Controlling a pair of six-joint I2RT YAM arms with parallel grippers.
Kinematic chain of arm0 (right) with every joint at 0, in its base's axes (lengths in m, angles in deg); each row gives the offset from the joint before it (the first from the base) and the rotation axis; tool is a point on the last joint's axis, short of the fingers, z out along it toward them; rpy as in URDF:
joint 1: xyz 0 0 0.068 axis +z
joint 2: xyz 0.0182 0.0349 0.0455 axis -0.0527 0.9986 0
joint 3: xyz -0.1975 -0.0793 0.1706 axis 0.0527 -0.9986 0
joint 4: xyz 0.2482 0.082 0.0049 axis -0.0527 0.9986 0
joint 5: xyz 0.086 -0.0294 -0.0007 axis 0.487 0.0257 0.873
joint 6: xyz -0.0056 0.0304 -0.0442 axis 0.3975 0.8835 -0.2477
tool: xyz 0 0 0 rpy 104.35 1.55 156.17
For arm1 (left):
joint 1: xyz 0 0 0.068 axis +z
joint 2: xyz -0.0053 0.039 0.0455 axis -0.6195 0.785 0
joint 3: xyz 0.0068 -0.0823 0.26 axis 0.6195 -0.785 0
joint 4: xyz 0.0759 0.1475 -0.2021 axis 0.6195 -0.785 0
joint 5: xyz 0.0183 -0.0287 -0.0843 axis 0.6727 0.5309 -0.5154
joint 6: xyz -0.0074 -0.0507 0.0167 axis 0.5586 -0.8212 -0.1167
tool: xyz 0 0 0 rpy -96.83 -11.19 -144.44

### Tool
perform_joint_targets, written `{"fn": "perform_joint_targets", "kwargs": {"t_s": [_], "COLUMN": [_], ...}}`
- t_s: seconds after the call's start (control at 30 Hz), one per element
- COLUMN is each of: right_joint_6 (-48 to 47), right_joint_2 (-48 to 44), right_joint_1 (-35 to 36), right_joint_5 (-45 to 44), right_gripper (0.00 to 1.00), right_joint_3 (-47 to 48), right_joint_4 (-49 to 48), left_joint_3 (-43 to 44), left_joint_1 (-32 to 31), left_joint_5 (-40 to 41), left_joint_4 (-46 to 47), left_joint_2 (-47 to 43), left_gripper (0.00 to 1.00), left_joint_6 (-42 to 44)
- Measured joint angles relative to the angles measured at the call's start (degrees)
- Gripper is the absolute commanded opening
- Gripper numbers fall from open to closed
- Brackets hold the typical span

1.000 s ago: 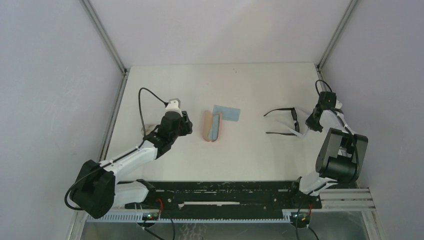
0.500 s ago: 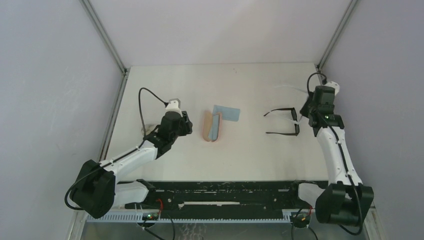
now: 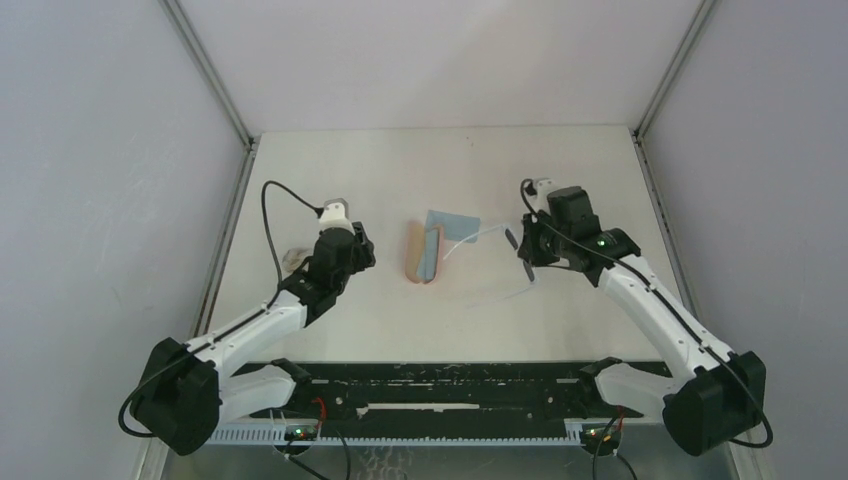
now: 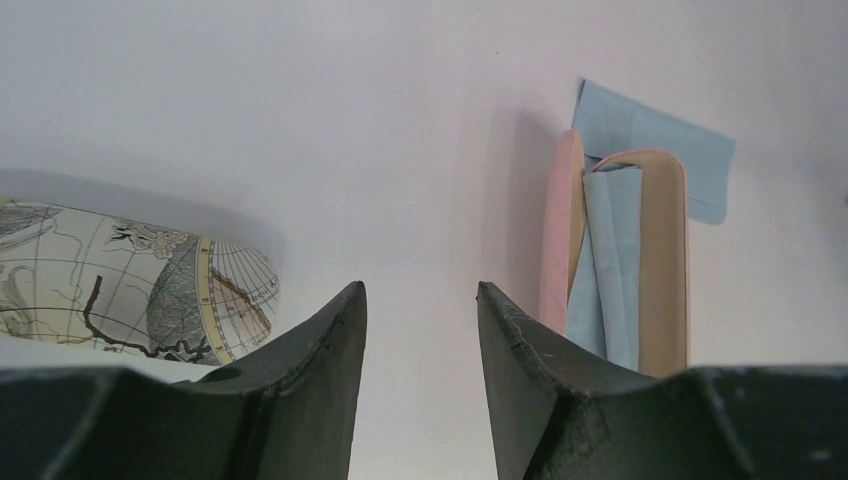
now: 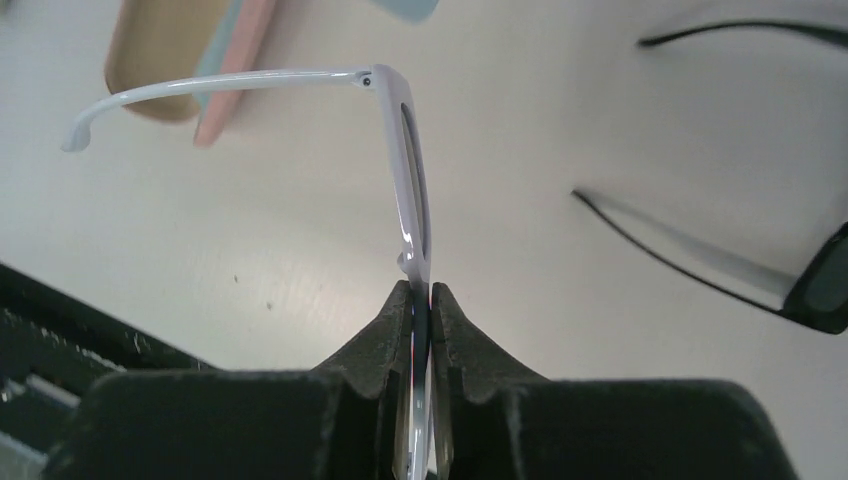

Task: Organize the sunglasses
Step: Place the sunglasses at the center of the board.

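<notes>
My right gripper (image 5: pixel 422 290) is shut on the front of a pair of white-framed glasses (image 5: pixel 410 170) and holds them above the table. Their temple arm points left toward the open pink case (image 5: pixel 180 40). In the top view the gripper (image 3: pixel 527 262) is right of the pink case (image 3: pixel 422 255), with the white glasses (image 3: pixel 478 240) between them. The black sunglasses (image 5: pixel 815 290) lie on the table at the right of the right wrist view; my right arm hides them in the top view. My left gripper (image 4: pixel 420 290) is open and empty, left of the pink case (image 4: pixel 615 270).
The pink case holds a light-blue cloth (image 4: pixel 610 260). A second light-blue cloth (image 3: pixel 457 225) lies flat behind it. A map-patterned case (image 4: pixel 120 285) lies to the left of my left gripper and shows in the top view (image 3: pixel 295 258). A black rail (image 3: pixel 440 385) runs along the near edge.
My right arm has swung left from the table's right side, carrying the white-framed glasses up and over toward the pink case. The left arm has shifted slightly back and left.
</notes>
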Motion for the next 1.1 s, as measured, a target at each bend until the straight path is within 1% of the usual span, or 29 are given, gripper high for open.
{"fn": "perform_joint_targets", "kwargs": {"t_s": [0.17,0.4,0.5,0.6,0.7,0.83,0.93,1.1], "right_joint_6": [-0.09,1.14,1.99,3.3,4.26,4.66,4.59,3.89], "right_joint_2": [5.07,16.28,20.57,23.89,25.35,26.67,26.75,26.73], "right_joint_1": [5.33,12.46,14.73,16.79,17.73,17.92,17.94,17.84], "right_joint_5": [0.22,-2.89,-5.29,-8.07,-9.79,-10.62,-10.54,-9.64], "right_gripper": [0.0,0.01,0.06,0.14,0.22,0.28,0.3,0.28], "right_joint_3": [0.02,0.09,0.22,0.48,0.68,0.76,0.81,1.11], "right_joint_4": [4.63,5.55,5.57,5.53,5.44,4.9,4.92,5.22], "left_joint_3": [-0.09,-0.09,-0.09,-0.09,-0.09,-0.09,-0.09,-0.09], "left_joint_1": [0.0,0.0,0.0,0.0,0.0,0.0,0.0,0.0], "left_joint_5": [1.4,2.47,2.8,2.95,2.93,2.91,2.91,2.82], "left_joint_4": [-0.15,-0.31,-0.31,-0.31,-0.31,-0.31,-0.31,-0.31], "left_joint_2": [-0.68,-1.27,-1.64,-1.68,-1.68,-1.68,-1.66,-1.29], "left_gripper": [0.49,0.5,0.5,0.5,0.5,0.5,0.5,0.5], "left_joint_6": [0.0,0.02,0.02,0.02,0.02,0.02,0.02,0.02]}}
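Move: Behind and below the right hand, about 5 cm back, 4 cm left and 13 cm down, is the bare spot at the middle of the board where the white sunglasses in its fingers will go. From that hand, the open glasses case lies some 23 cm left and 6 cm ahead, the blue cloth 16 cm left and 11 cm ahead, and the black sunglasses 12 cm right and 7 cm ahead, all at table level. From the left hand the spot is about 30 cm right, 9 cm back and 10 cm down. Lowering the already gripped white sunglasses some 13 cm to the board, the right hand at first also swings back and left (about 5 and 4 cm), then sinks almost straight down while the wrist tips some 30 degrees until the fingers point nearly at the table. Close to the surface it stops and the fingers open partway, letting go of the frame but staying around it near the bridge. ##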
